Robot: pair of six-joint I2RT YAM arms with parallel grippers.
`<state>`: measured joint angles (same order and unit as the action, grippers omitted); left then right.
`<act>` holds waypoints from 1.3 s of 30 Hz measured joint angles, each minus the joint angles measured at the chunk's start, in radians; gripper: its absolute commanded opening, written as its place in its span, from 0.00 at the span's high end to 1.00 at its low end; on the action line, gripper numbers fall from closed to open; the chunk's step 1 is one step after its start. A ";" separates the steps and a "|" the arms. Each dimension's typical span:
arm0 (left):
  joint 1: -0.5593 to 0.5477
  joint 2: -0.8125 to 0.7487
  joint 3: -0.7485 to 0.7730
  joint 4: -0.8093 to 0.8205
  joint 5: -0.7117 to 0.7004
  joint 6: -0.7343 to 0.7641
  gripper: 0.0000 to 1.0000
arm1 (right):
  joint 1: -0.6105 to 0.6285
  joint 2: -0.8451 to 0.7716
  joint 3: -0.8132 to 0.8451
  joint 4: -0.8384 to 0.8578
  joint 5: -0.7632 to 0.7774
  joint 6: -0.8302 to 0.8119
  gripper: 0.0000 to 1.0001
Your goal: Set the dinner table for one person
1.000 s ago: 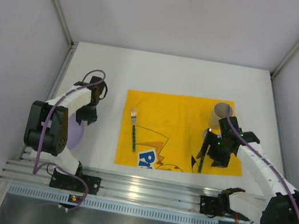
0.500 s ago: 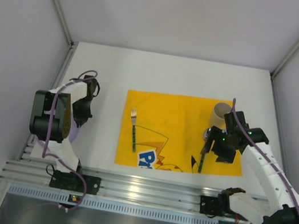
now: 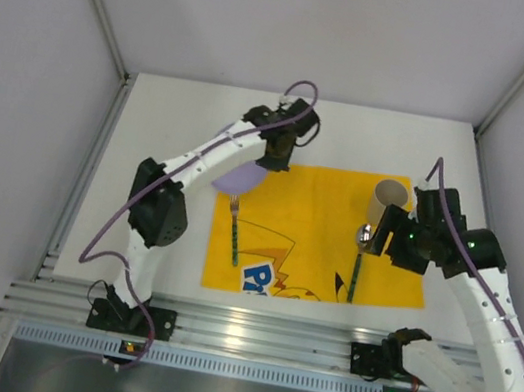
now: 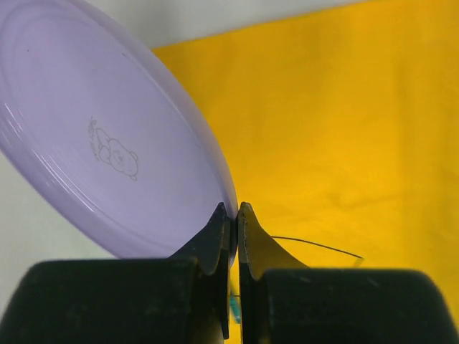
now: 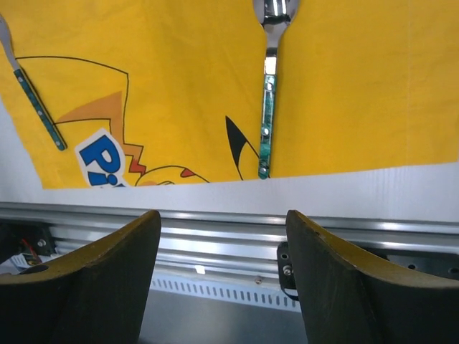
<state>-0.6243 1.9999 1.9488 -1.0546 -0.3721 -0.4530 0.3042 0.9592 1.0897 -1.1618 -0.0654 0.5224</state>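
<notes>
My left gripper (image 3: 271,155) is shut on the rim of a lilac plate (image 3: 237,177), which hangs tilted over the far left corner of the yellow cartoon mat (image 3: 321,206). The left wrist view shows the plate (image 4: 93,143) pinched between the tips of that gripper (image 4: 235,209). A fork (image 3: 234,227) lies on the mat's left part and a spoon (image 3: 357,264) on its right. My right gripper (image 3: 392,237) hovers open above the spoon's bowl with nothing in it. The mat lies on the white dinner table (image 3: 169,149).
A tan cup (image 3: 386,200) stands on the mat's far right corner, just behind my right gripper. The ribbed aluminium rail (image 3: 248,331) runs along the near edge. In the right wrist view the spoon (image 5: 267,93), the fork (image 5: 36,107) and the rail (image 5: 215,229) show.
My left gripper shut on the plate at the table's left side and carried it to the mat's far left corner. My right gripper rose off the spoon, staying open.
</notes>
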 measured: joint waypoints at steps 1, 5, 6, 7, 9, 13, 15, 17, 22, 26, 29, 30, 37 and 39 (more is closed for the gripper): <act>-0.055 0.040 0.041 -0.006 0.009 -0.009 1.00 | 0.000 -0.009 0.004 -0.016 0.012 0.000 0.29; -0.251 0.208 0.158 -0.058 0.050 -0.042 1.00 | 0.000 -0.052 0.006 -0.072 0.059 0.000 0.28; -0.284 0.238 0.169 -0.066 0.060 -0.047 1.00 | 0.000 -0.066 0.006 -0.085 0.070 0.000 0.27; -0.324 0.267 0.174 -0.073 0.073 -0.053 1.00 | 0.000 -0.077 0.006 -0.095 0.077 0.000 0.27; -0.387 0.304 0.175 -0.082 0.091 -0.058 1.00 | 0.000 -0.104 0.006 -0.117 0.092 0.000 0.27; -0.449 0.319 0.178 -0.106 0.094 -0.062 1.00 | 0.000 -0.148 0.006 -0.148 0.110 0.000 0.27; -0.455 0.318 0.180 -0.103 0.101 -0.073 1.00 | 0.000 -0.159 0.006 -0.158 0.113 -0.001 0.26; -0.451 0.318 0.175 -0.093 0.112 -0.081 0.85 | 0.000 -0.170 0.006 -0.166 0.116 -0.004 0.22; -0.444 0.312 0.135 -0.030 0.175 -0.123 0.48 | 0.000 -0.189 0.006 -0.171 0.119 -0.015 0.00; -0.453 0.242 0.039 0.031 0.210 -0.141 0.15 | 0.000 -0.214 0.014 -0.170 0.105 -0.036 0.00; -0.458 0.105 -0.053 0.071 0.198 -0.148 0.04 | 0.000 -0.237 0.065 -0.160 0.066 -0.060 0.00; -0.459 0.034 -0.092 0.087 0.179 -0.147 0.04 | 0.000 -0.251 0.087 -0.145 0.047 -0.069 0.01; -0.450 -0.652 -0.469 0.170 -0.173 -0.102 0.02 | 0.000 -0.446 0.082 -0.011 -0.029 -0.084 0.00; -0.401 -0.828 -0.581 0.166 -0.269 -0.076 0.01 | 0.000 -0.531 0.024 0.011 -0.035 -0.077 0.00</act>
<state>-1.0248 1.1717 1.3682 -0.8886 -0.6411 -0.5293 0.3042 0.4286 1.1141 -1.1503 -0.1001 0.4458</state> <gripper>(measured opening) 0.984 0.995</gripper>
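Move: The left gripper holds the plate by its rim. The bare patch of placemat where it belongs lies about 17 cm back, 9 cm to the right and some 15 cm below. The fork is roughly 20 cm back and 4 cm left of this gripper, the spoon 23 cm back and 27 cm right, the cup 9 cm back and 30 cm right. From the right gripper that patch is about 18 cm left, 6 cm ahead and 17 cm down. Swing the left gripper right, back and down (some 19, 15 and 10 cm), turning clockwise about 25 degrees, to bring the held plate down between fork and spoon. Then open the fingers to release its rim, rise steeply and swing back left past the plate, tilting the fingertips forward. Meanwhile draw the empty right gripper slightly back and right, then lift it clear, opening wider. ##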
